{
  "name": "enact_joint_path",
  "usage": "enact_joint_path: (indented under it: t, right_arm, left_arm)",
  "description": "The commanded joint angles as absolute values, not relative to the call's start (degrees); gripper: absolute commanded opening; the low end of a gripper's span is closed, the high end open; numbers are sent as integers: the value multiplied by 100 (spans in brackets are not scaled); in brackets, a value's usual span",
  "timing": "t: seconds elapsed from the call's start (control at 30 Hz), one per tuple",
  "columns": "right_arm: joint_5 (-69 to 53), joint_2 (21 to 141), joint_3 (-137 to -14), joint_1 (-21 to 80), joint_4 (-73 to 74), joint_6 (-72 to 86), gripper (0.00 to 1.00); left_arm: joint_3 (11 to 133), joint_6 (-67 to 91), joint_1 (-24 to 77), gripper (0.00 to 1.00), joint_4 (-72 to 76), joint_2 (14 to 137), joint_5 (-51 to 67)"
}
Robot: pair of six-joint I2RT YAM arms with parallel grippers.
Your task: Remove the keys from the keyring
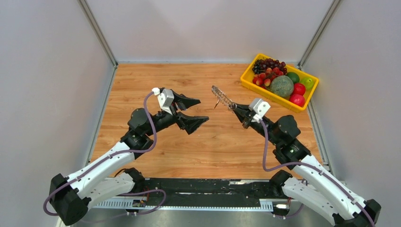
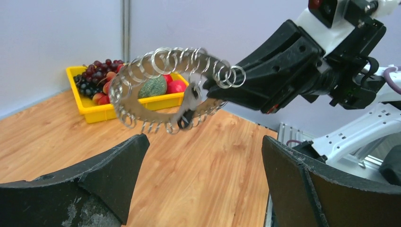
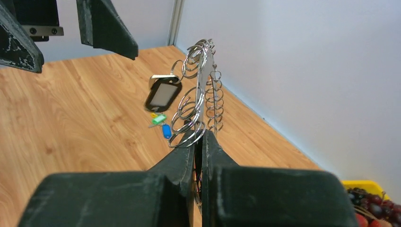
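Observation:
The keyring [image 1: 222,98] is a large grey metal ring rimmed with small wire loops. It is held up in the air over the table's middle. My right gripper [image 1: 235,108] is shut on its near edge, and the flat band [image 3: 204,85] stands edge-on between the fingers [image 3: 187,161]. A small black key tag hangs from the ring's left side and also shows in the left wrist view [image 2: 187,116]. Small green [image 3: 159,118] and blue [image 3: 166,131] tags show below it; I cannot tell whether they hang or lie. My left gripper [image 1: 191,111] is open and empty, left of the ring, not touching it.
A yellow tray [image 1: 247,75] of grapes, apples and a melon stands at the back right, near the right wall. The wooden table [image 1: 213,151] has metal rails along its left and right sides. Both arm bases sit on the black bar at the near edge.

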State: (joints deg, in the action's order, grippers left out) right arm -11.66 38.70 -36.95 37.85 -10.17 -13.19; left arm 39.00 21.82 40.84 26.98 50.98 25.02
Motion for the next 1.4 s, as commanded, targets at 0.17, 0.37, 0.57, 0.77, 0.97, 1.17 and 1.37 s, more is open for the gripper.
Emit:
enact_joint_path:
  t: [0.17,0.37,0.57,0.77,0.97,1.17,1.37]
  right_arm:
    - [-1854,4561,-4762,4012,-1522,-3466,0]
    - [-2342,4707,-4993,4071,-1485,-4259,0]
    - [-2448,4878,-5215,4128,-1480,-4676,0]
    - [-2424,5027,-5394,4165,-1484,-4857,0]
    - [-2486,5058,-5423,4180,-1485,-4882,0]
    - [-2432,4972,-5333,4181,-1483,-4953,0]
    - [-2395,4938,-5236,4182,-1477,-4957,0]
  left_arm:
    - [4246,2091,4340,99,3504,5522,1847]
    - [4053,1865,4383,90,4167,5466,1645]
    - [3873,1293,4536,89,4699,5495,1631]
    - [3958,375,4989,71,4893,5854,1577]
    - [4053,-374,5437,70,4904,6098,992]
    - [4153,-374,5442,51,4913,6133,734]
    - [4105,-332,5444,57,4913,6037,620]
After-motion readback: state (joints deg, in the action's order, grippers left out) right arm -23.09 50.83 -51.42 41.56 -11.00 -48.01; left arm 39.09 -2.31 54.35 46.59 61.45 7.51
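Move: The hanging keys are about 7 cm to the left hand's right, some 3 cm ahead and very slightly below its open fingertips. The middle of the keyring stands roughly 10 cm right and 5 cm ahead of that hand at much its height, and the right fingertips pinching the rim are about 15 cm right and 1 cm ahead. From the right hand, the keys lie some 8 cm left, 2 cm ahead and about 1 cm lower. The keyring, still pinched in the right fingers, is lifted about 7 cm and carried some 5 cm left while that wrist rolls roughly 35 degrees about its fingers, then is held there. The left hand rises first, then reaches right and partly back down towards the hanging keys, ending some 4 cm right and 2 cm higher, rolling about 20 degrees as its wide-open fingers close to around half. ##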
